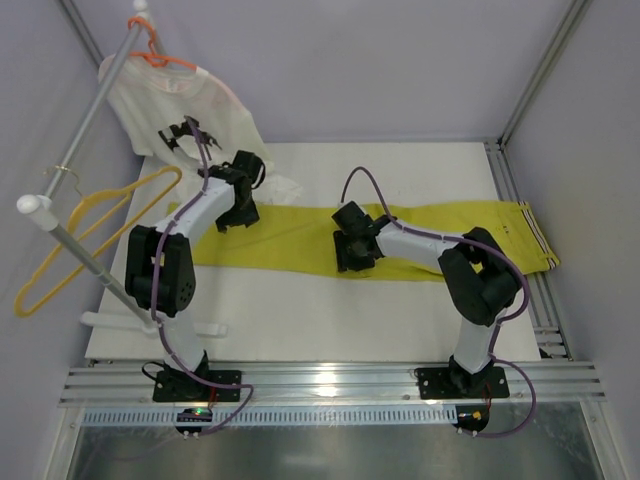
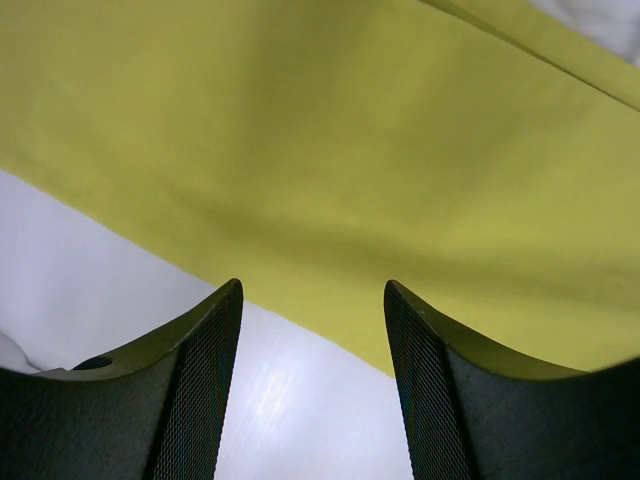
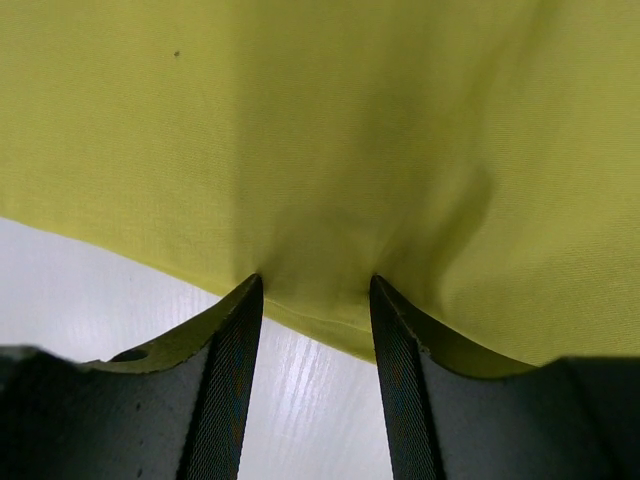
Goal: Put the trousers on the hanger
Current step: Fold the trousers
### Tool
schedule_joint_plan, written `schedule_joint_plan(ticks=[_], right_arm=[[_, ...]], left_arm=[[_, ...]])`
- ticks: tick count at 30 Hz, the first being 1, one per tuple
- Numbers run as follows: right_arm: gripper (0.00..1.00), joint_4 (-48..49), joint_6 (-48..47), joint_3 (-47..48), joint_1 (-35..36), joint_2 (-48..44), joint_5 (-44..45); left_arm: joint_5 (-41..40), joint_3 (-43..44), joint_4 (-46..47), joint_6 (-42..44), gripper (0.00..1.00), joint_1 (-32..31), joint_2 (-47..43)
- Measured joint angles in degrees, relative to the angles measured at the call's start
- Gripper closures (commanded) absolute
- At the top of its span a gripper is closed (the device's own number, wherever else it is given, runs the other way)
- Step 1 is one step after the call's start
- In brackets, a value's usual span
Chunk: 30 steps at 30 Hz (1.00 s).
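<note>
The yellow-green trousers lie flat across the table, with the striped waistband at the right end. My left gripper hovers open over their left part. In the left wrist view the left gripper stands just above the near edge of the trousers, bare table between its fingers. My right gripper is down at the trousers' middle. In its wrist view the right gripper is open, both tips pressing the trousers at their near edge. The yellow hanger hangs empty from the rail at the left.
A metal rail on a white stand runs along the left side. It carries an orange hanger with a white printed T-shirt. A bit of white cloth lies behind the left gripper. Frame posts border the table.
</note>
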Motion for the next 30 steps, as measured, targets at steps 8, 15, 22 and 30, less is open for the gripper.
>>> schedule_joint_plan(ticks=[8,15,22,30], right_arm=[[0.5,-6.0,5.2,-0.5,0.8,-3.5,1.4],[0.5,-12.0,6.1,1.3,-6.8,-12.1,2.6],[0.5,-15.8,6.7,10.1,-27.7,-9.4,7.0],[0.5,-21.6,13.3,19.6,-41.3,-3.8,11.9]], left_arm=[[8.9,-4.5,6.3,-0.5,0.41,-5.2,-1.6],[10.3,-10.5,7.8,-2.1,0.41,-5.9,0.5],[10.4,-10.5,7.5,-5.3,0.41,-3.4,3.7],[12.1,-10.6,7.2,-7.7,0.41,1.7,3.7]])
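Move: My left hand hovers above a trouser leg; the spot I want, in its near half, lies about 4 cm back, 6 cm right and 8 cm down. The leg's hem is some 12 cm to that hand's left, level with it, and the white shirt's lower corner 10 cm ahead and 14 cm right. From my right hand, down on the cloth, the striped waist end is about 41 cm right and 6 cm ahead; the near edge is 3 cm behind. I swing my left hand about 6 cm right, bring it back and down some 8 cm until its open fingertips land on the trouser leg, then drag them about 4 cm left across the cloth. My right hand slides a little back, comes free of the trousers, rises and sweeps about 30 cm right and forward towards the waist end, turning clockwise nearly 60 degrees, fingers open. ##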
